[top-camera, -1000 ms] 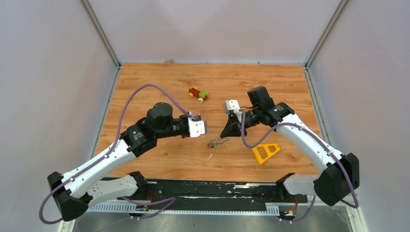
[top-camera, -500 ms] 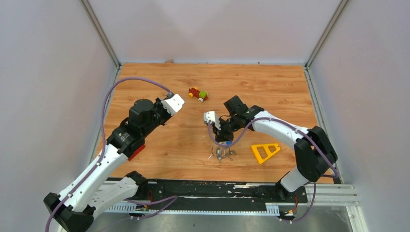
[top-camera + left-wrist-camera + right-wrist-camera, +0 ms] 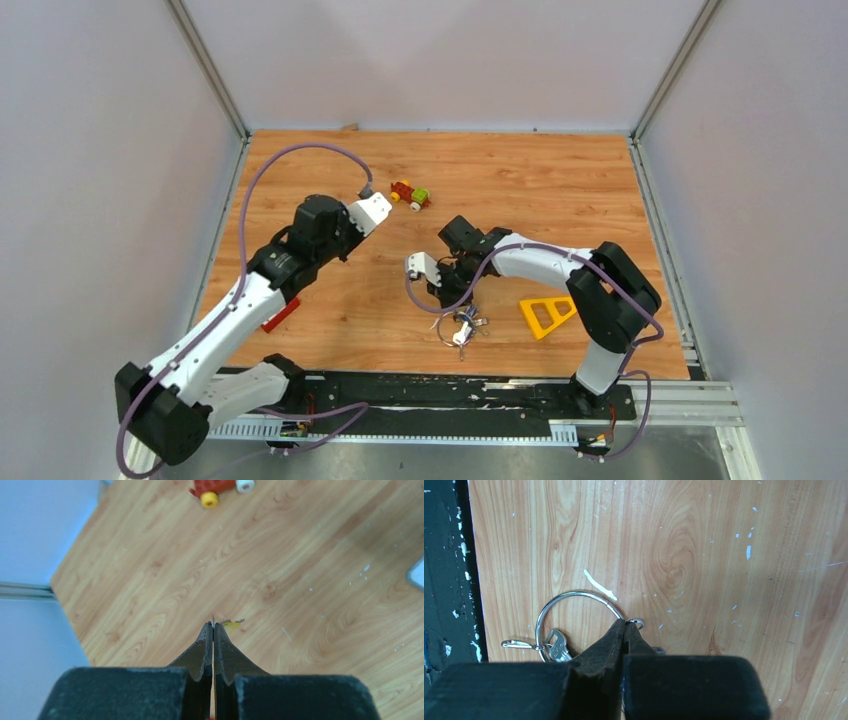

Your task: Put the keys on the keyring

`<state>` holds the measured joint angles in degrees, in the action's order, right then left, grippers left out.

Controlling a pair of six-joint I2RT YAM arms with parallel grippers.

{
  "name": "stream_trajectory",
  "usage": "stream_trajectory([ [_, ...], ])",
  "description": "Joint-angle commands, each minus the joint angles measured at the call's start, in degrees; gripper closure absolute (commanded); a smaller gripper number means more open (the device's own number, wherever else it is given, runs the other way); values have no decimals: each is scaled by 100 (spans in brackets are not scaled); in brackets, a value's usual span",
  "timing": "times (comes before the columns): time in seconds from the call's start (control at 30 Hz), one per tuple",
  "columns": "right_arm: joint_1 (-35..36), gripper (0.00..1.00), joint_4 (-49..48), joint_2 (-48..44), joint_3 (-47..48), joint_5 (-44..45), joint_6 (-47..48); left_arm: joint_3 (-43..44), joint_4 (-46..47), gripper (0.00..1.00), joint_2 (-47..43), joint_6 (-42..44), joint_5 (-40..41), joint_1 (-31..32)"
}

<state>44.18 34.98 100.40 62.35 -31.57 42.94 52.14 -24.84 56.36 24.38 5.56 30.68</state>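
The keyring (image 3: 574, 594), a thin silver wire loop, lies over the wooden table (image 3: 724, 555). Several keys and a small clasp (image 3: 516, 643) hang on it. My right gripper (image 3: 625, 623) is shut on the ring's edge, beside a tiny ring (image 3: 638, 622). From above, the keys (image 3: 462, 326) bunch just below the right gripper (image 3: 447, 300), near the table's front. My left gripper (image 3: 213, 626) is shut and raised at the left (image 3: 378, 208). Its empty tips show next to a pale yellow tag (image 3: 231, 625).
A red-green-yellow toy car (image 3: 410, 194) stands at mid-table, far side, also at the top of the left wrist view (image 3: 212, 487). A yellow plastic triangle (image 3: 548, 314) lies right of the keys. The black front rail (image 3: 450, 390) runs close by the keyring (image 3: 444, 580).
The left arm pulled back from the centre and sank toward the toy car. The right gripper swung down and left over the keyring, and the key bunch shifted toward the table's front.
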Motion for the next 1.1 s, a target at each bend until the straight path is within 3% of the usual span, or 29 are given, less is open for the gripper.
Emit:
stream_trajectory([
  [0.0,3,100,-51,-231,133,-230,67,64,-151,100,601,34,-292,-35],
  [0.4,-487,100,272,-1208,-111,-1406,397,310,-413,91,2466,-113,-1459,-42],
  [0.47,-546,100,331,-1357,-153,-1608,465,340,-418,82,2660,-130,-1533,-39],
  [0.67,-697,100,679,-1895,-160,-2422,961,411,-374,18,2450,139,-1922,-44],
  [0.7,-718,100,809,-1958,-129,-2596,1100,415,-377,12,2222,268,-2130,-44],
  [0.8,-728,100,1248,-2107,31,-3146,1626,400,-409,4,1655,794,-3235,-36],
  [0.97,-732,100,1874,-2124,380,-3890,2395,132,-413,1,864,2324,-5663,162],
  [1.07,-734,100,2152,-2125,548,-4089,2652,58,-104,0,813,2431,-5957,524],
])
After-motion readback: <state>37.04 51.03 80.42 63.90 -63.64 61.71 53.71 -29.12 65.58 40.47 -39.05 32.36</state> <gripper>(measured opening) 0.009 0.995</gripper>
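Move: The left hand, shut on the yellow-tagged key, is bound for bare tabletop about 21 cm below, 2 cm back and 4 cm to its right. The keyring lies 13 cm back and 25 cm right of it, the toy train 18 cm ahead and 13 cm right, the red block 11 cm back and 13 cm left, all some 20 cm lower. The right hand already pinches the keyring, its middle 3 cm back; the yellow triangle is 18 cm right of this hand, 1 cm back. Down by about 15 cm goes the left hand, tipping its fingers some 30 degrees steeper; low over the table it opens wide and lets go of the tagged key, then climbs and swings right and back towards the keyring, turning clockwise. The right hand keeps its pinch and lifts the keyring about 15 cm, drawing it back a little while rolling its left side up. ##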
